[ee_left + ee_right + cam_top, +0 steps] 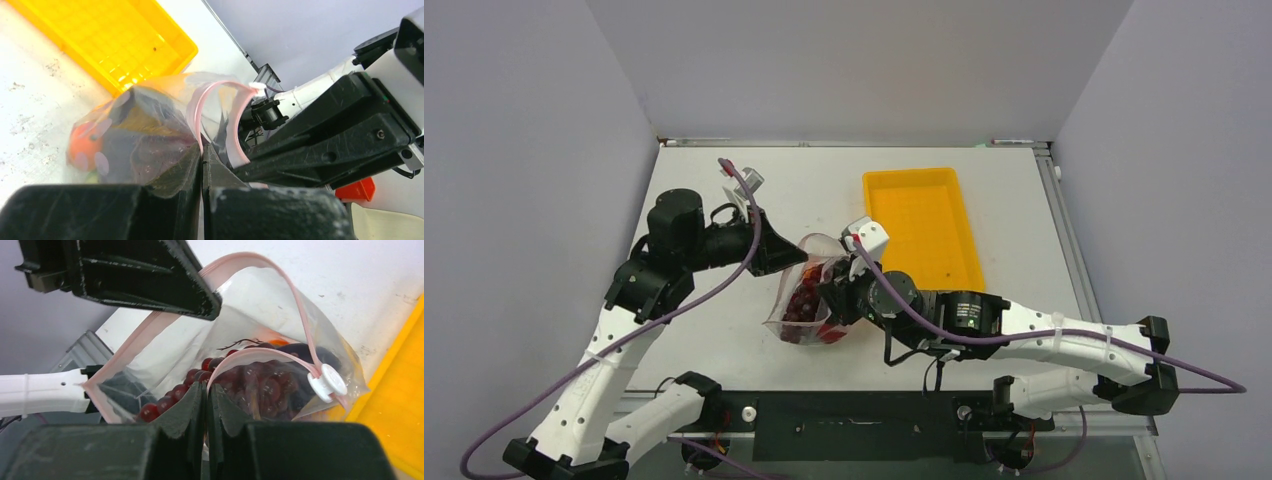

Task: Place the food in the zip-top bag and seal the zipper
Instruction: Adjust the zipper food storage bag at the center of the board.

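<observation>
The clear zip-top bag (790, 300) hangs between both grippers in front of the arms, mouth held apart. The food (807, 300) is inside it: a dark red grape bunch (250, 385) and an orange piece (85, 142) show through the plastic. My left gripper (202, 152) is shut on one side of the pink zipper (295, 290) strip. My right gripper (206, 387) is shut on the opposite lip. A white slider (327, 381) sits at one end of the zipper. From above, the left gripper (796, 260) is at the bag's upper left and the right gripper (832, 292) at its right.
The yellow tray (921, 225) lies just right of and behind the bag, close to my right wrist; it also fills the upper left of the left wrist view (115, 40). The table's right rail (1064, 240) runs beyond it.
</observation>
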You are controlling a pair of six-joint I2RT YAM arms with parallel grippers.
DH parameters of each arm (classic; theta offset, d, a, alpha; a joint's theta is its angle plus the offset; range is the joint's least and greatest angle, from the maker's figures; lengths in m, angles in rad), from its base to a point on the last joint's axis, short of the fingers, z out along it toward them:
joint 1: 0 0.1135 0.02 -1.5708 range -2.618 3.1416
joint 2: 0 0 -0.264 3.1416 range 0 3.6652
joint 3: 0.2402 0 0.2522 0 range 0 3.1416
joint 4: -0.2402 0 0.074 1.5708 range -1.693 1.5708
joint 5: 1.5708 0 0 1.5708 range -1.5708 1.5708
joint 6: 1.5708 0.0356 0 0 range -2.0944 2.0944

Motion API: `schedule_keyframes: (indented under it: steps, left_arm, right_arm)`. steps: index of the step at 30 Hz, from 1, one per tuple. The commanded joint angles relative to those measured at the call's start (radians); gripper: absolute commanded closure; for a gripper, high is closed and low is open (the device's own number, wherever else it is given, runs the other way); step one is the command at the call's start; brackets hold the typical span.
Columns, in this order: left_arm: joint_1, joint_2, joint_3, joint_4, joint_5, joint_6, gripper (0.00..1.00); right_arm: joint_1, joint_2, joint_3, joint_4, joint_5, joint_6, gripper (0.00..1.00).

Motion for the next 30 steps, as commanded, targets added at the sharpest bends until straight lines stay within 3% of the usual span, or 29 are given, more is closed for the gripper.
schedule_keyframes:
  steps: [1, 12, 19, 24, 30]
  left_arm:
    - [0.012, -0.022, 0.046, 0.016, 0.061, 0.038, 1.00]
    - [0.016, -0.015, -0.108, 0.077, 0.123, 0.053, 1.00]
    - [-0.008, 0.006, -0.155, 0.089, 0.161, 0.060, 1.00]
    - [-0.054, 0.004, -0.137, 0.053, 0.141, 0.085, 1.00]
    - [-0.084, 0.001, -0.111, -0.020, 0.087, 0.129, 1.00]
  right_arm:
    - [0.052, -0.003, 0.010, 0.099, 0.135, 0.034, 0.95]
    - [0.064, -0.022, -0.107, 0.117, 0.232, 0.097, 0.93]
    - [0.064, -0.026, -0.065, 0.024, 0.232, 0.067, 0.80]
    - [0.064, -0.039, -0.016, -0.044, 0.218, 0.030, 0.58]
    - [0.063, -0.107, 0.010, -0.113, 0.217, -0.047, 0.46]
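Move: The food-filled body of the zip-top bag, whose rims both hands still pinch, hangs some 10 cm below the left hand, about 4 cm back and 1 cm to its right. From the right hand it lies about 8 cm down, 1 cm ahead and 2 cm to the left. The white zipper slider is about 7 cm ahead of the right hand and 3 cm to its right; the empty yellow tray stands some 21 cm ahead and 21 cm to its right. Downward together: the left hand, still shut on its rim of the bag, sinks about 6 cm, then draws back and slightly right, turning some 10 degrees clockwise. The right hand lowers its rim about 4 cm with a similar turn, then opens to about half, lets go of the rim and backs off a little up and to the right. ##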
